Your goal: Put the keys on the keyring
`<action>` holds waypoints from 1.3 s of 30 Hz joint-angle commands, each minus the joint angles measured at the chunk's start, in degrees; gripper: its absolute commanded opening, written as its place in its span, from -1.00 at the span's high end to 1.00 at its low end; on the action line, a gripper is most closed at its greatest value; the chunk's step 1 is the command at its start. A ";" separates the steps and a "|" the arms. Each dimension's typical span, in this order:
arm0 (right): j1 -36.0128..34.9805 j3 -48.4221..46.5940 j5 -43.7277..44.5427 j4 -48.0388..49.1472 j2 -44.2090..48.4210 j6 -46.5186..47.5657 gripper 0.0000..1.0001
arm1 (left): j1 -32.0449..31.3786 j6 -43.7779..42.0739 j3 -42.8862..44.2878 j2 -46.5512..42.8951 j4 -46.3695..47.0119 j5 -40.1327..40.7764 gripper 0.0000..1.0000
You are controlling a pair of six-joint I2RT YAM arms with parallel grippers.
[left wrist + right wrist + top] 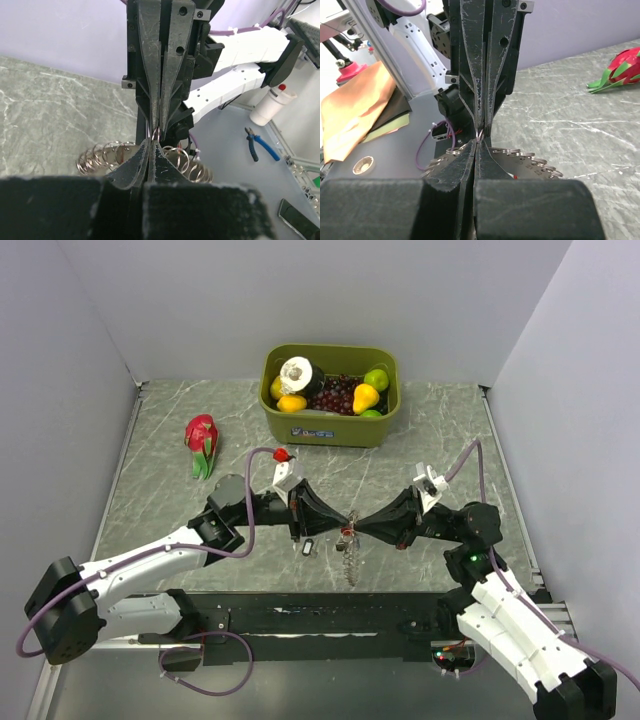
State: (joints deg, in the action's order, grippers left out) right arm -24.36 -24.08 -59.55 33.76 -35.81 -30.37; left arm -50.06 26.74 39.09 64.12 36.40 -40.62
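Note:
My left gripper and right gripper meet tip to tip above the middle of the table, both shut. Each pinches the same thin wire loop of the keyring, whose coiled silvery rim hangs down below the tips. In the left wrist view my left gripper is closed on the loop, with the coils spreading either side. In the right wrist view my right gripper is closed on it too, beside the coils. A small black-headed key lies on the table just left of the ring. The other keys are not clear.
A green bin of toy fruit stands at the back centre. A red dragon fruit toy lies at the back left. Off the table's near edge I see blue pliers, a white bottle and brown paper.

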 commanded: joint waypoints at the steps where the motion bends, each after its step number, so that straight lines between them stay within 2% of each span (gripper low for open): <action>1: -0.42 -1.85 0.66 1.40 0.13 1.45 0.89 | -1.79 -3.97 3.97 -0.39 -5.98 1.33 0.98; 4: -0.42 -2.64 0.40 -0.97 -0.31 2.86 0.32 | -1.88 -6.17 5.38 -1.18 -9.84 1.25 0.98; 7: -0.43 -4.05 -0.65 -3.42 -1.36 4.44 0.27 | -1.97 -7.84 6.69 -1.63 -13.79 1.25 0.98; 8: -0.43 -4.92 -1.35 -4.04 -2.15 5.31 0.32 | -1.97 -8.80 7.13 -1.63 -14.95 0.90 0.98; 9: -0.34 -5.45 -1.71 -4.83 -2.59 5.84 0.46 | -1.88 -9.16 7.57 -1.63 -15.74 0.55 0.98; 10: -0.51 -6.06 -1.88 -7.28 -3.20 6.37 0.99 | -1.97 -9.34 8.01 -1.63 -16.44 0.72 0.98; 12: -0.51 -7.04 -2.50 -8.88 -4.26 7.95 1.00 | -1.88 -9.69 8.02 -2.33 -17.07 1.07 0.98; 16: -0.51 -6.86 0.74 -12.66 -3.22 10.50 0.31 | -1.97 -10.04 7.93 -2.68 -17.86 2.12 0.98; 19: -0.51 -6.25 3.03 -15.30 -1.45 12.17 0.16 | -1.97 -9.96 6.71 -2.33 -18.04 2.91 0.98; 22: -0.51 -5.02 3.83 -16.36 -1.45 12.88 0.03 | -1.79 -9.25 4.78 -2.59 -18.30 7.47 0.98; 27: -2.35 -2.65 6.28 -19.86 -3.03 14.19 -0.22 | 2.07 -4.17 0.73 -3.91 -18.04 13.46 0.94; 31: -6.83 -0.72 13.40 -24.27 -5.66 16.84 -0.39 | 8.38 3.92 -8.84 -7.33 -13.65 18.55 0.57; 32: -7.45 -0.19 15.93 -24.18 -7.24 16.14 -0.42 | 9.19 6.63 -10.51 -8.38 -13.29 19.69 0.31; 34: -9.64 1.30 17.88 -23.13 -9.18 14.82 -0.47 | 10.94 9.63 -15.34 -11.72 -13.02 24.52 -0.02; 35: -10.44 1.66 20.76 -22.95 -11.19 14.38 -0.49 | 11.39 10.43 -16.75 -12.87 -13.02 25.93 -0.33; 36: -11.32 1.66 21.49 -22.86 -12.43 14.11 -0.52 | 11.83 11.31 -19.20 -15.23 -13.37 30.03 -0.47; 37: -12.02 1.14 22.36 -23.29 -13.57 14.55 -0.73 | 12.70 13.32 -20.45 -16.38 -13.20 31.64 -0.61; 38: -14.03 0.53 23.85 -24.08 -15.50 14.81 -0.99 | 13.23 14.21 -21.50 -17.26 -12.24 33.22 -0.85; 39: -14.83 0.00 26.74 -24.87 -16.12 15.25 -0.99 | 13.93 15.26 -22.91 -18.75 -11.97 35.33 -0.94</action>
State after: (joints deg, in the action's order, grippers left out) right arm -35.62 -22.70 -41.93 9.43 -48.93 -16.10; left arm -38.04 34.68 18.70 49.98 19.88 -15.44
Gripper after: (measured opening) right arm 0.942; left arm 0.890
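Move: The keyring hangs from both hands' closed fingertips. Its middle is about 6 cm below and 1 cm behind each hand, 1 cm to the left hand's right and 1 cm to the right hand's left. The black-tagged key lies on the table, about 9 cm ahead, 8 cm left and 27 cm below the left hand. First the right, then the left hand lets go of the keyring; both sink 14 cm, left swinging left and forward. ##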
